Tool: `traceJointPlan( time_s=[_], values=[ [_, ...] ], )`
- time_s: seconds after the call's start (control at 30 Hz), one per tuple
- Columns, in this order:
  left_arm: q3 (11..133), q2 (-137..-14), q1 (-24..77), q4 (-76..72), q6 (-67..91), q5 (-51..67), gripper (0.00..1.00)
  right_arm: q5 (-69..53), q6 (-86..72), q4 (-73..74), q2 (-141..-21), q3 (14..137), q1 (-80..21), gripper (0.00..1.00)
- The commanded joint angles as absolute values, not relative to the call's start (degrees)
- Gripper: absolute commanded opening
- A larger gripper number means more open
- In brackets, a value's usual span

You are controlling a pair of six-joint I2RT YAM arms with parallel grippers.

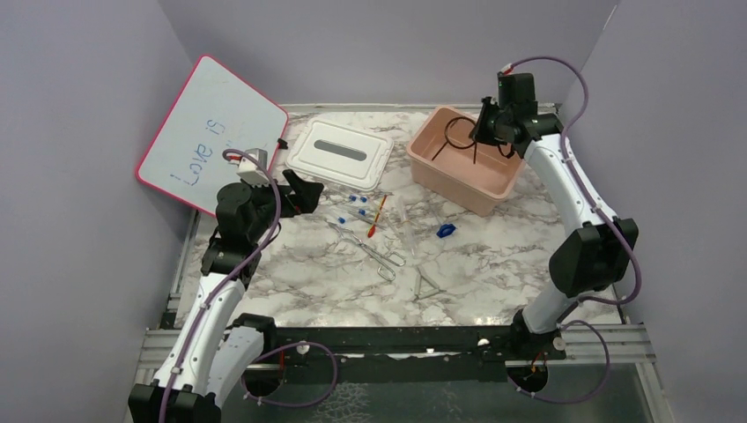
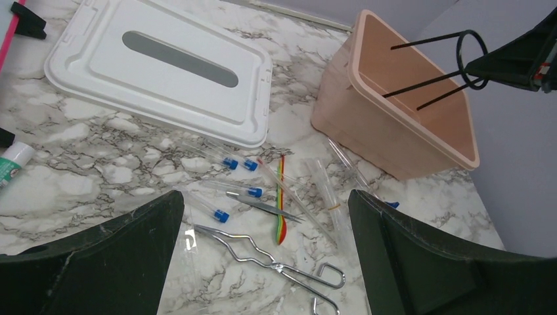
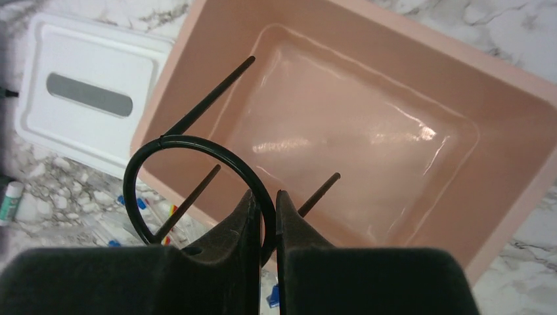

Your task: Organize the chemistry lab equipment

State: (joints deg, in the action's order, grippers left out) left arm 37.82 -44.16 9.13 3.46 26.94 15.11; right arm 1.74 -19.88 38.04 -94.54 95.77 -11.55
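Observation:
My right gripper (image 3: 265, 197) is shut on the black wire ring stand (image 3: 164, 141), pinching the ring's wire. It holds the stand above the pink bin (image 3: 499, 85), legs pointing into it; from above, the stand (image 1: 458, 137) hangs over the bin's (image 1: 458, 185) left part. My left gripper (image 2: 266, 197) hovers open over the scattered items with nothing between its fingers. Below it lie clear glass tubes with blue caps (image 2: 203, 205), a thin orange-red stick (image 2: 282, 203), slim tweezers (image 2: 263, 207) and metal tongs (image 2: 263, 256).
A white lid (image 1: 339, 152) lies flat left of the bin. A pink-framed whiteboard (image 1: 207, 132) leans on the left wall behind the left arm. A small blue piece (image 1: 446, 230) sits in front of the bin. A white and green stick (image 2: 13, 164) lies at the left.

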Motion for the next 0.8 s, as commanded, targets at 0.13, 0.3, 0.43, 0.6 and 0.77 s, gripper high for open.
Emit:
traceJointPlan(
  time_s=[0.13, 0.3, 0.43, 0.6, 0.77],
  values=[
    [38.2, -46.8, 9.3, 0.3, 25.0, 15.5, 0.99, -4.6, -19.2, 33.6, -104.6, 98.8, -9.4, 0.01],
    [37.5, -48.0, 9.3, 0.3, 24.8, 14.9, 0.99, -5.5, -18.1, 35.4, -114.0, 106.8, -8.6, 0.01],
    [37.8, -48.7, 9.3, 0.8, 24.4, 14.5, 0.99, -6.4, -17.8, 36.1, -119.9, 112.3, -8.3, 0.01],
    [37.8, -48.7, 9.3, 1.5, 24.2, 13.7, 0.99, -7.9, -17.1, 38.1, -126.0, 117.9, -8.1, 0.02],
    [37.7, -48.7, 9.3, 1.6, 24.1, 13.6, 0.99, -8.4, -17.4, 38.6, -128.0, 119.1, -8.0, 0.21]
  ],
)
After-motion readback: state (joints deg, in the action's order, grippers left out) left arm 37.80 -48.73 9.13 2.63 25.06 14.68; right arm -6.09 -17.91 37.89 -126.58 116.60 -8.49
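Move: The right hand, already gripping the ring stand by its ring, hangs above the back part of the pink bin, whose middle is about 6 cm ahead, 2 cm to the right and some 20 cm below. The white lid lies roughly 12 cm ahead and 28 cm to the left, and the blue clamp about 9 cm back and 3 cm left, both some 26 cm down. From the empty left hand the bin is around 21 cm ahead, 35 cm right and 19 cm below. Straight down at first, then forward while still sinking, the right hand lowers the ring stand legs-first into the far-left part of the pink bin, about 13 cm down and 10 cm outward in all. The wrist tips some 10 degrees further down, the fingers still pinching the ring. The open left hand sinks about 2 cm. ##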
